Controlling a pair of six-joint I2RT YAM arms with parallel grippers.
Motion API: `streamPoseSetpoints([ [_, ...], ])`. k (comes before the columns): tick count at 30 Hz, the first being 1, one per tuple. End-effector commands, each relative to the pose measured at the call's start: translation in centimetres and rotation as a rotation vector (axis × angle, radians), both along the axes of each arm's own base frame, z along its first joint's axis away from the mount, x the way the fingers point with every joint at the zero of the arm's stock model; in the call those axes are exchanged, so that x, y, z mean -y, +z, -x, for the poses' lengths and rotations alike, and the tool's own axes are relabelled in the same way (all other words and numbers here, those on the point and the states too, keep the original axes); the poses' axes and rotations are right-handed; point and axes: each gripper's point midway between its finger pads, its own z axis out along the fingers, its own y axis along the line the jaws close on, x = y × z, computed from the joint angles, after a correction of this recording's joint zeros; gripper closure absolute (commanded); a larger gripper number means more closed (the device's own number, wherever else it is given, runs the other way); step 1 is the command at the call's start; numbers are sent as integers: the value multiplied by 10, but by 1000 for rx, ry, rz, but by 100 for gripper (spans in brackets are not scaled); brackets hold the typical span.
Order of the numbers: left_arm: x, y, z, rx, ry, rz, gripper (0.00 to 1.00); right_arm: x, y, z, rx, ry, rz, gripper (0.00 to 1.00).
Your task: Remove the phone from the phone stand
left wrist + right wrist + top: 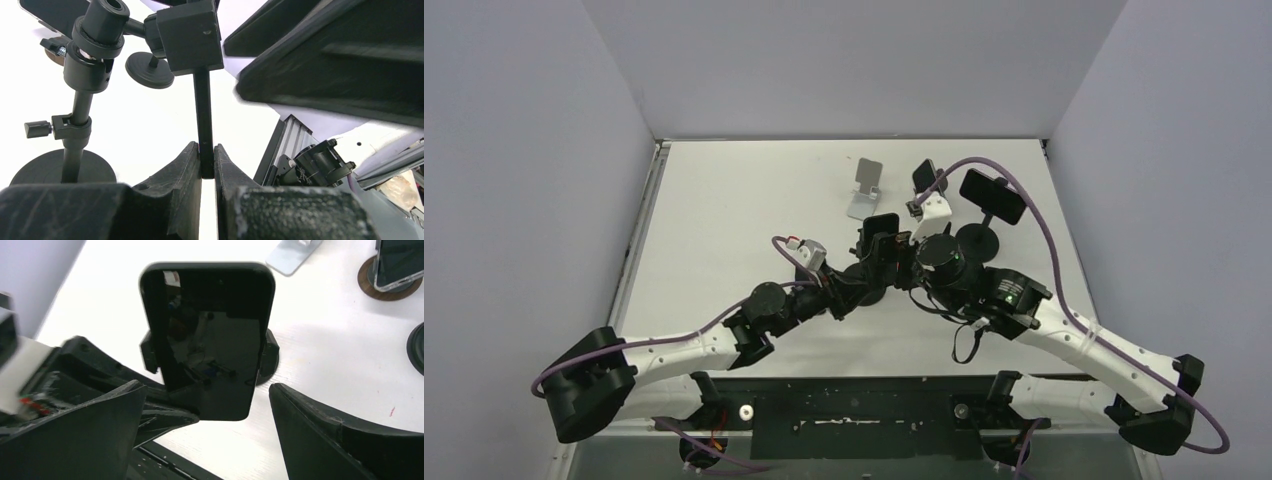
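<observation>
The black phone (210, 340) stands upright, clamped at both sides by the black phone stand (266, 354). In the top view the phone (881, 230) sits mid-table between the two arms. My left gripper (206, 147) is shut on the phone's lower end, below the stand's clamp block. My right gripper (207, 390) is open wide, one finger on each side of the phone's lower end and clear of it. One left finger (165, 416) shows in front of the phone's lower left corner.
A silver folding stand (864, 188) sits farther back. Another phone on a brown round base (395, 262) and a phone on a tall black stand (992, 196) are at the back right. A ball-head stand with a round base (63, 172) stands close to the left gripper.
</observation>
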Motion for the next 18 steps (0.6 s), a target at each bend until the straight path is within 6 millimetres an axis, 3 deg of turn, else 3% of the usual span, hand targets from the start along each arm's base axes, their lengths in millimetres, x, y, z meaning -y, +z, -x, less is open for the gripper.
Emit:
streamPoseSetpoints([
  [1,-1,36,-8,65,42,124,100,13,59,1,87,-27,-109,0],
  [8,-4,33,-7,58,42,137,100,35,96,-18,202,-181,-162,0],
  [14,-4,29,-7,46,42,145,100,24,115,-18,267,-107,-177,0],
  [18,-2,25,-7,40,40,142,100,20,116,-21,283,-80,-150,0],
])
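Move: The phone, upright in its stand's clamp and pinched at its lower edge by the left fingers, has its middle about 1 cm ahead, 1 cm left and 2 cm above the right hand's open fingers; from the left hand it is 1 cm ahead, 2 cm right and 5 cm up. From the right hand, the stand base lies 11 cm ahead, 1 cm left; the loose phone 12 cm ahead, 16 cm left; both some 22 cm down. The phone in the stand's clamp stays pinched near its bottom by the left fingers, which hold their place, while the already open right hand backs off it. That hand climbs about 9 cm, quickly at first and then slowing, drifting some 2 cm right, and tips its fingers up by roughly 10 degrees, staying wide open. ##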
